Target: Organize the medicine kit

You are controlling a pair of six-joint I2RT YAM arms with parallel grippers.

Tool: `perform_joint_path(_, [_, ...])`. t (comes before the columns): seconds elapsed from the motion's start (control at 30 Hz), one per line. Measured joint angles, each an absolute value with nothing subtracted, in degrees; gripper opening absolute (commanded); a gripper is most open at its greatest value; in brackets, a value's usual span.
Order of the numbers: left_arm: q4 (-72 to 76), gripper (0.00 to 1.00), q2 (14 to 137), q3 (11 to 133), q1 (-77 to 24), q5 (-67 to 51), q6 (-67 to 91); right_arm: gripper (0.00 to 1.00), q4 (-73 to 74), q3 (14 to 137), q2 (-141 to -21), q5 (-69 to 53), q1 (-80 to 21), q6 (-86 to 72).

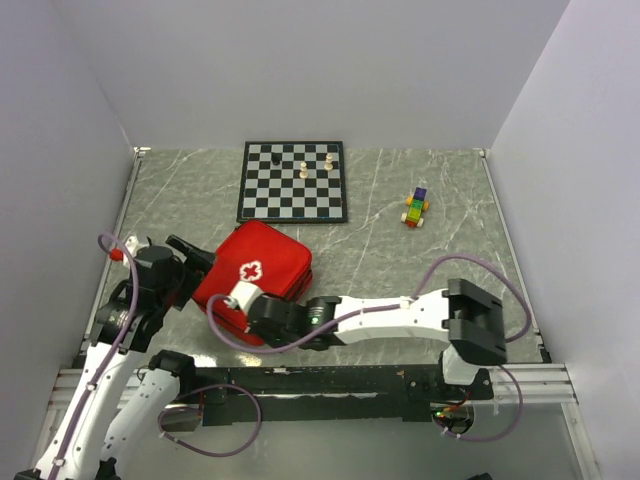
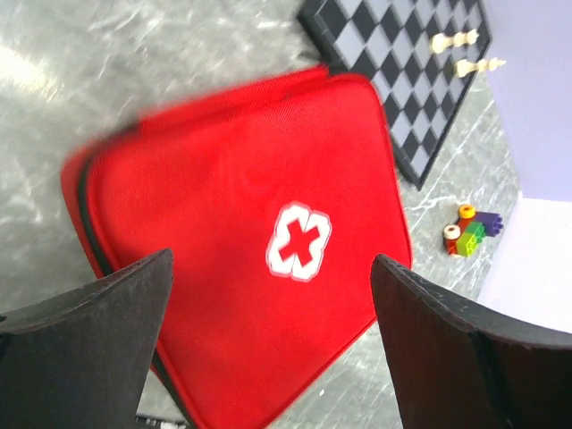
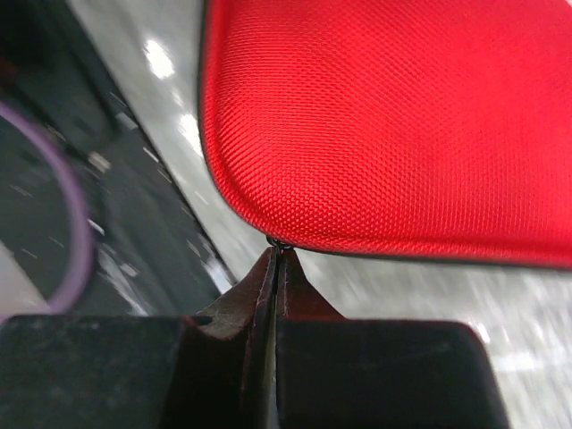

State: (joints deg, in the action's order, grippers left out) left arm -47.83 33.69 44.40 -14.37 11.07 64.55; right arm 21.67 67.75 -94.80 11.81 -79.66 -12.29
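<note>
The medicine kit [image 1: 262, 262] is a red soft case with a white cross emblem [image 2: 299, 241], lying closed on the left of the marble table. My left gripper [image 1: 195, 262] hangs open just left of it, its two black fingers [image 2: 98, 331] spread wide over the kit's near half and touching nothing. My right gripper [image 1: 236, 300] reaches in from the right to the kit's near edge. In the right wrist view its fingertips [image 3: 280, 252] are shut on a small dark zipper pull [image 3: 280, 242] at the rim of the red fabric [image 3: 402, 116].
A black-and-white chessboard [image 1: 292, 181] with a few pawns lies at the back, just beyond the kit. A small coloured block toy [image 1: 416, 208] sits to the right of it. White walls enclose the table; a black rail [image 1: 330, 380] runs along the near edge.
</note>
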Motion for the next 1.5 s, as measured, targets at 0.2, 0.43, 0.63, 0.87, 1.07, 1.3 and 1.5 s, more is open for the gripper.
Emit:
perform_joint_path(0.2, [-46.37, 0.96, 32.34, 35.7, -14.37, 5.1, 66.7, 0.0, 20.01, 70.04, -97.43, 10.55, -79.55, -11.38])
perform_joint_path(0.43, [-31.94, 0.98, 34.98, 27.07, -13.93, -4.75, 67.11, 0.0, 13.91, 62.52, -96.53, 11.09, -78.85, -12.99])
perform_joint_path(0.63, [-24.21, 0.86, 40.66, 26.22, -13.93, -7.92, 66.72, 0.0, 10.57, 60.29, -95.92, 11.31, -78.76, -14.06])
perform_joint_path(0.87, [-20.58, 0.78, 41.82, 24.47, -14.37, -8.21, 68.42, 0.0, 7.09, 54.11, -91.15, 11.05, -75.9, -14.94])
perform_joint_path(1.07, [-17.76, 0.76, 45.54, 24.51, -14.5, -9.23, 68.84, 0.0, 6.39, 50.06, -86.91, 11.86, -71.07, -13.56])
perform_joint_path(1.3, [-15.18, 0.76, 47.24, 24.34, -15.38, -9.63, 69.1, 0.0, 5.87, 48.8, -85.84, 10.96, -63.35, -13.23])
perform_joint_path(1.5, [-14.66, 0.8, 47.09, 24.1, -15.73, -9.23, 69.3, 0.0, 8.21, 52.93, -89.86, 11.62, -54.46, -15.68])
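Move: The red medicine kit's middle lies about 3 cm ahead of my raised, open left hand, 10 cm to its right and 13 cm below; the white cross on the lid is 5 cm ahead and 10 cm right of that hand, with the chessboard's middle some 24 cm ahead and 19 cm right. My right fingers already pinch the zipper pull at the kit's near corner; the kit's far right corner is about 16 cm ahead and 12 cm right of this hand. I bring my left hand down about 9 cm and some 8 cm right, rolling its right side up to no more than a slight tilt, until the partly closing fingertips press on the lid beside the cross. Keeping the zipper pull pinched, my right hand settles about 3 cm lower, then sweeps forward some 14 cm and right 10 cm along the kit's right side, turning about 25 degrees clockwise. ##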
